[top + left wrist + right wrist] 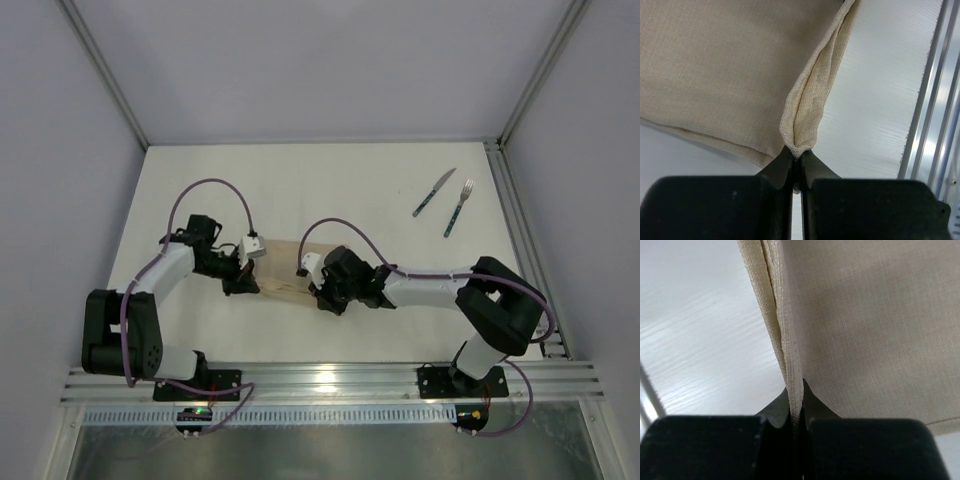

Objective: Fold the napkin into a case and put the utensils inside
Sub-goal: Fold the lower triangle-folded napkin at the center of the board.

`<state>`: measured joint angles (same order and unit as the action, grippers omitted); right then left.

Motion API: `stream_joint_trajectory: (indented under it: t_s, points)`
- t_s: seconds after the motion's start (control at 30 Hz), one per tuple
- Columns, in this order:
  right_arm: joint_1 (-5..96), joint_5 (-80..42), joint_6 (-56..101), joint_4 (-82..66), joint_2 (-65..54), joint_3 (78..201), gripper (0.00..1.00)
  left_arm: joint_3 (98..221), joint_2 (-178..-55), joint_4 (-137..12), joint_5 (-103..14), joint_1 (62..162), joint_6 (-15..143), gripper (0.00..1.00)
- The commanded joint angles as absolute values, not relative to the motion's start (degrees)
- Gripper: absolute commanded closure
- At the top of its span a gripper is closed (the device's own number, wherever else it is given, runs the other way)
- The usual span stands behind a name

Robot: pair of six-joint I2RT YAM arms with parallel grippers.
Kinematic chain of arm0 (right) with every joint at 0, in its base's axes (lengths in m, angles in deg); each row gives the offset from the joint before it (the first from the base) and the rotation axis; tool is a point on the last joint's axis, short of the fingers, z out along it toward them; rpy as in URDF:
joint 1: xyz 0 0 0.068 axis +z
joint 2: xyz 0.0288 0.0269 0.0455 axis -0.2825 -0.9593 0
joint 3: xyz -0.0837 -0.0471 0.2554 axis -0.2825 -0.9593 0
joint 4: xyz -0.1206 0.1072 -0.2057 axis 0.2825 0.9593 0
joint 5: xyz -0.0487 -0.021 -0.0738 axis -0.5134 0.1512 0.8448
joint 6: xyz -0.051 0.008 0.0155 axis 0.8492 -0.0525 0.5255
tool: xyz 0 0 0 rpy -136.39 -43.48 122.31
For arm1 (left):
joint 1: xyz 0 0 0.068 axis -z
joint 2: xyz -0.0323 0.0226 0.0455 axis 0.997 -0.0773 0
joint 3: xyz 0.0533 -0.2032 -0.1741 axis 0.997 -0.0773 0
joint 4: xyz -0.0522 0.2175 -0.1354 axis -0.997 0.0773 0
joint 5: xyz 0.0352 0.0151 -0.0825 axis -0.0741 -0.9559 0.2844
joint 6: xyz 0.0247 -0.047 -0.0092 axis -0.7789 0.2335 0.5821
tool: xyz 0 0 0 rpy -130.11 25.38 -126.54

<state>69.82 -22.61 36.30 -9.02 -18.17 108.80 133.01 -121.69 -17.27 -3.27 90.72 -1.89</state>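
The beige napkin (285, 268) lies folded on the white table between my two grippers, partly hidden by them. My left gripper (243, 285) is shut on the napkin's near left corner (799, 145), where the hem bunches into a raised fold. At the near right edge, my right gripper (326, 298) is shut on the napkin's stitched hem (796, 395). The knife (434, 192) and the fork (459, 208), silvery with dark teal handles, lie side by side at the far right of the table, well away from both grippers.
An aluminium rail (330, 380) runs along the near table edge, seen too in the left wrist view (935, 100). A metal frame post (525, 250) borders the table on the right, just beyond the fork. White walls enclose the back and sides.
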Motion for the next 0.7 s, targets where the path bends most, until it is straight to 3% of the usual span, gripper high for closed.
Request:
stream_joint_trajectory:
  t_s: [0.0,0.13,0.33,0.43,0.57,0.67]
  points:
    - [69.49,-33.29,35.07,2.27,-15.49,110.04,0.96,134.61,-119.06,-10.03,-5.33,89.44,-4.05,1.00]
    - [66.69,-45.97,35.07,6.67,-19.87,115.03,0.96,135.83,-119.57,-6.95,-4.19,89.09,-1.60,1.00]
    - [60.19,-54.68,33.23,6.15,-26.72,119.61,0.96,141.36,-125.90,-7.55,-0.85,83.57,5.76,0.99]
    - [55.88,-58.81,30.25,3.52,-28.49,120.32,0.91,144.09,-130.81,-9.49,-0.94,82.58,10.17,0.96]
    - [53.59,-59.44,27.60,1.14,-33.23,121.55,0.79,147.08,-135.83,-11.33,-1.81,82.76,15.10,0.96]
    - [53.06,-58.66,26.55,1.14,-34.03,121.99,0.61,147.87,-138.56,-11.77,-2.78,82.67,16.59,0.98]
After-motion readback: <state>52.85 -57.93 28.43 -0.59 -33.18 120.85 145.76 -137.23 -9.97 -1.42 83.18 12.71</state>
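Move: Both hands already hold the napkin's near fold, their grips some 13 cm apart. The middle of the napkin, over which the fold is worked, lies about 5 cm ahead, 9 cm to the right and 5 cm below the left hand. From the right hand it is about 7 cm ahead, 4 cm left and barely lower, with the napkin's far edge 14 cm ahead, also 4 cm left. The table's near edge is 14 cm straight behind the right hand. The left fingers keep their pinch on the fold while the right ones start pinched and then open about a third, fabric still standing between them. Both hands first pull 2 to 4 cm back towards the base, rising slightly, then sweep forward about 5 cm and sink again. Meanwhile both wrists swing their fingertips back towards the base, the right by some 35 degrees, the left less and also turning counter-clockwise. ##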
